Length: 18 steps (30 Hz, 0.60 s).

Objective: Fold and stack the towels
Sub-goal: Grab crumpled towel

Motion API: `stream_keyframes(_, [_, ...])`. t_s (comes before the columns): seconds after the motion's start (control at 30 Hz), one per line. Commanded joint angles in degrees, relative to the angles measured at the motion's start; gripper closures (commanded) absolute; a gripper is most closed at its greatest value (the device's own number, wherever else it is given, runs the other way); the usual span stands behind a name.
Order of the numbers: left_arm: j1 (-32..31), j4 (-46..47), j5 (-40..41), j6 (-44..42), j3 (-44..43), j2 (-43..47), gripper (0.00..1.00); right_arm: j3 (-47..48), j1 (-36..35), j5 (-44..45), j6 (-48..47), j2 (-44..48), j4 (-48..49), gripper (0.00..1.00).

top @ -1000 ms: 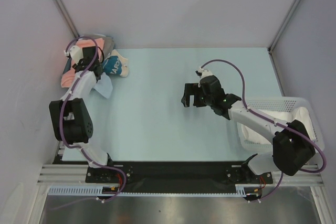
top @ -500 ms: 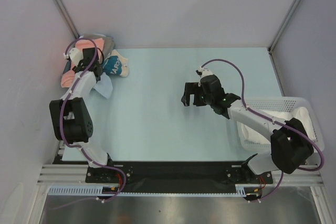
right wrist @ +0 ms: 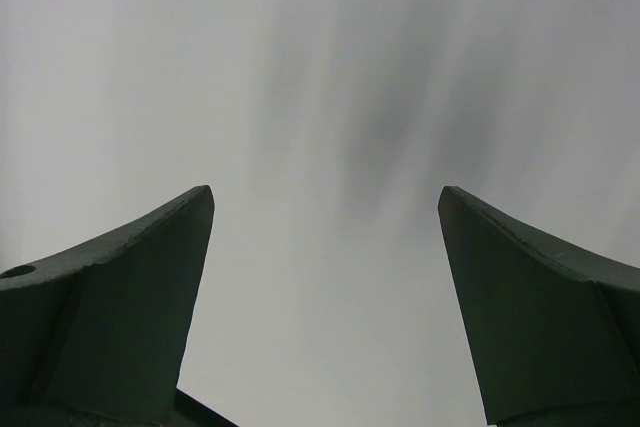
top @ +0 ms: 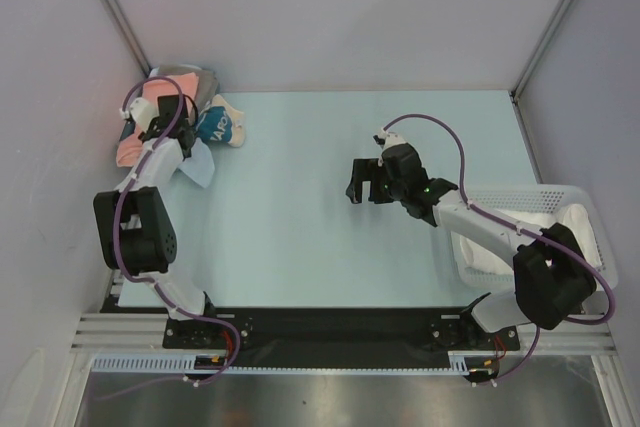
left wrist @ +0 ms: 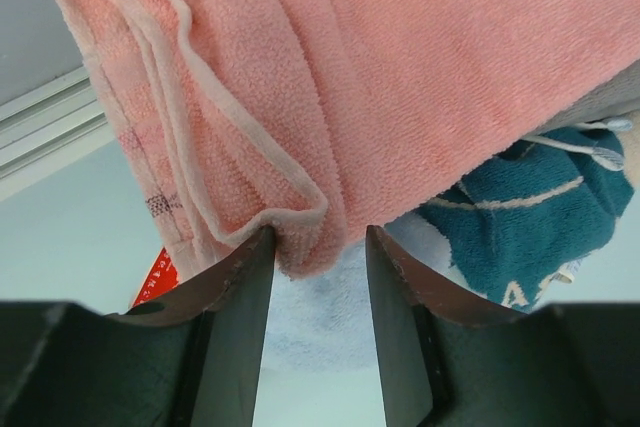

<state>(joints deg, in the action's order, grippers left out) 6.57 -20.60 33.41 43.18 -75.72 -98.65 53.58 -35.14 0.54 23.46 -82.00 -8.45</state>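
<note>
The salmon-pink towel (left wrist: 400,77) lies folded in the far left corner (top: 126,150), with the grey towel (top: 192,77) behind it and the light blue towel (top: 200,167) sticking out in front. My left gripper (left wrist: 318,237) is down at this pile (top: 150,127). Its jaws stand apart around a folded corner of the pink towel, which touches the left finger (left wrist: 240,297) and leaves a gap to the right one. Light blue cloth (left wrist: 320,317) lies under the tips. A white towel (top: 520,222) rests in the basket. My right gripper (top: 358,182) hangs wide open and empty (right wrist: 325,197) over mid-table.
A small teal bundle with white print (top: 217,127) sits beside the pile, right of the pink towel (left wrist: 520,207). A red tag (left wrist: 160,272) shows under the pink towel. The white basket (top: 590,197) stands at the right edge. Walls close in on the left and back.
My left gripper has sunk slightly over the pile and its jaws have narrowed a little around the pink corner. The right arm has stayed put.
</note>
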Motion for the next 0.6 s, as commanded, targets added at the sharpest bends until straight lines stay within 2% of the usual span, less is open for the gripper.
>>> stream_keyframes(0.0, [0.7, -0.8, 1.4, 3.1, 1.3, 3.0, 0.53, -0.1, 0.2, -1.5, -0.3, -0.4, 2.0, 0.00])
stream_keyframes(0.1, [0.7, -1.0, 1.0, 3.8, 1.0, 1.7, 0.55, -0.2, 0.2, -1.5, -0.5, -0.1, 2.1, 0.00])
stream_keyframes(0.2, [0.8, -0.1, 1.0, 3.1, 0.7, 1.2, 0.68, -0.4, 0.4, -1.3, -0.6, 0.2, 1.9, 0.00])
stream_keyframes(0.23, [0.9, 0.4, 0.9, 2.3, 0.1, 1.1, 0.80, -0.5, 0.5, -1.2, -0.6, 0.3, 1.9, 0.00])
stream_keyframes(0.27, [1.1, 0.4, 0.3, 1.8, -0.6, 1.1, 0.87, -0.4, 0.5, -1.3, -0.6, 0.3, 1.8, 0.00])
stream_keyframes(0.3, [1.2, 0.5, 0.1, 1.4, -1.3, 1.1, 0.99, -0.4, 0.6, -1.4, -0.6, 0.3, 1.9, 0.00])
stream_keyframes(0.47, [1.0, 3.0, -4.3, -4.8, -7.7, 2.9, 1.00, -0.4, 0.7, -1.8, -0.4, 0.5, 1.9, 0.00])
stream_keyframes(0.57, [-1.7, 6.9, -6.4, -9.3, -9.3, 6.4, 1.00, -0.4, 0.8, -1.7, -0.5, 0.4, 2.0, 0.00])
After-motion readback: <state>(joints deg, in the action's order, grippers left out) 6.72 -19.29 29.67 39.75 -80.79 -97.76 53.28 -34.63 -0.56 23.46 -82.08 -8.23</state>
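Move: Just ahead of the left hand lies the salmon towel: its middle is about 7 cm ahead and 4 cm to the left, roughly level, while its folded near-right corner already sits between the half-open fingers. The pale blue towel is about 2 cm back, 4 cm right and 5 cm below; the teal towel about 5 cm ahead, 9 cm right and 5 cm down; the grey towel some 11 cm ahead, 6 cm right and 3 cm lower. From the idle right hand, the salmon towel is roughly 15 cm ahead and 42 cm left, about level. Sinking barely a centimetre onto the near-right corner of the salmon towel, the left hand shuts its half-open fingers fully and pinches the fold. It then pulls up quickly, rising about 5 cm from its lowest point and easing some 3 cm forward over the pile, with only a slight turn of the wrist and the grip kept. ##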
